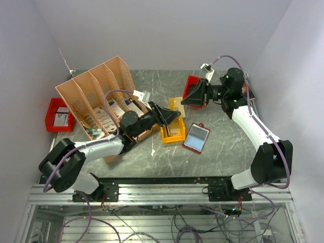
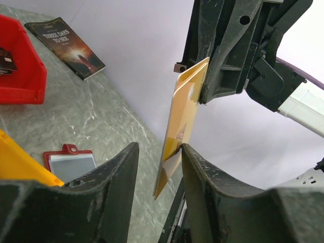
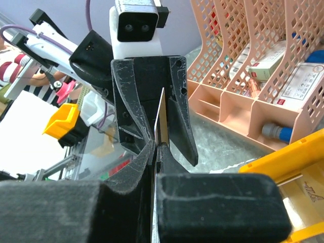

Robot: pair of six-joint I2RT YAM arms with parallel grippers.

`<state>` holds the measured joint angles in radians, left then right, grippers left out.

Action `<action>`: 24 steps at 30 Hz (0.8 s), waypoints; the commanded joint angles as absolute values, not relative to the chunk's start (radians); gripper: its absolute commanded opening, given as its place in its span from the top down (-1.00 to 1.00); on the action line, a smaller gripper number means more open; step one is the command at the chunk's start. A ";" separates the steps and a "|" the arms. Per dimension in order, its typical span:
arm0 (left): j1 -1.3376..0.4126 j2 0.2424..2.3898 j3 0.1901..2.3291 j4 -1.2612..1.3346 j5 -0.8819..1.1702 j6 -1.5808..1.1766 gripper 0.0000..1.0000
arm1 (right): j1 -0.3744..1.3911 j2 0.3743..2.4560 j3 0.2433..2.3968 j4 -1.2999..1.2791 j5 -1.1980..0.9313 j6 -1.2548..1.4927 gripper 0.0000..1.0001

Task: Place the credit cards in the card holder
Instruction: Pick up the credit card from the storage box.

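An orange-yellow credit card (image 2: 185,111) hangs on edge in the air between my two grippers. My right gripper (image 3: 159,146) is shut on its upper end, where the card shows edge-on (image 3: 162,114). The card's lower end sits inside my left gripper (image 2: 159,148), whose jaws stand partly apart: the right finger (image 2: 202,172) touches the card and a gap remains at the left finger (image 2: 119,172). The card holder (image 1: 196,137), a red wallet lying open with its clear pocket up, rests on the table below and shows in the left wrist view too (image 2: 71,162).
A peach file organiser (image 1: 96,96) with papers stands at the back left, beside a red bin (image 1: 58,114). A yellow bin (image 1: 172,130) lies under the left gripper (image 1: 174,115). Another red bin (image 1: 191,83) sits behind the right gripper (image 1: 185,101). A dark paperback (image 2: 66,45) lies further off.
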<state>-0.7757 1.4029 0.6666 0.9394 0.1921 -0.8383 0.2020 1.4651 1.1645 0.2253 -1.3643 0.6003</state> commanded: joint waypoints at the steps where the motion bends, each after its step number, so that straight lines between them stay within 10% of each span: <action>1: -0.771 1.425 0.728 0.999 0.241 -0.827 0.08 | 0.199 1.437 1.162 0.189 -1.361 0.554 1.00; 7: -0.770 1.418 0.721 0.982 0.275 -0.776 0.85 | 0.194 1.435 1.209 0.011 -1.330 0.398 1.00; 17: -0.709 1.390 0.685 0.974 0.534 -0.640 0.86 | 0.193 1.405 1.195 -0.070 -1.383 0.264 -0.37; 24: -0.690 1.474 0.750 1.051 0.747 -0.704 0.86 | 0.252 1.404 1.158 0.029 -1.416 0.340 -0.26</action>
<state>-0.6971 1.4300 0.6983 0.9508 0.5831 -0.6868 0.2218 1.4170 1.1809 -0.0349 -1.3819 0.2981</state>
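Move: Right by the left fingers hangs the credit card, its middle some 3 cm above, 2 cm to the right and 1 cm ahead of the left hand. From the right hand, still gripping its upper end, that middle lies about 3 cm below, 1 cm left and 1 cm back. The storage box is roughly 25 cm below the left hand, 1 cm ahead and 1 cm left; the open card holder lies 4 cm back and 11 cm right, 27 cm down. Closing from half open, the left fingers pinch the card's lower part while the left hand eases about 1 cm right; the right fingers then open wide and let go. The left hand keeps hold and draws back some 3 cm, swinging clockwise about 15 degrees, while the right hand, after a small dip and forward shift, also backs by 2 to 3 cm. ##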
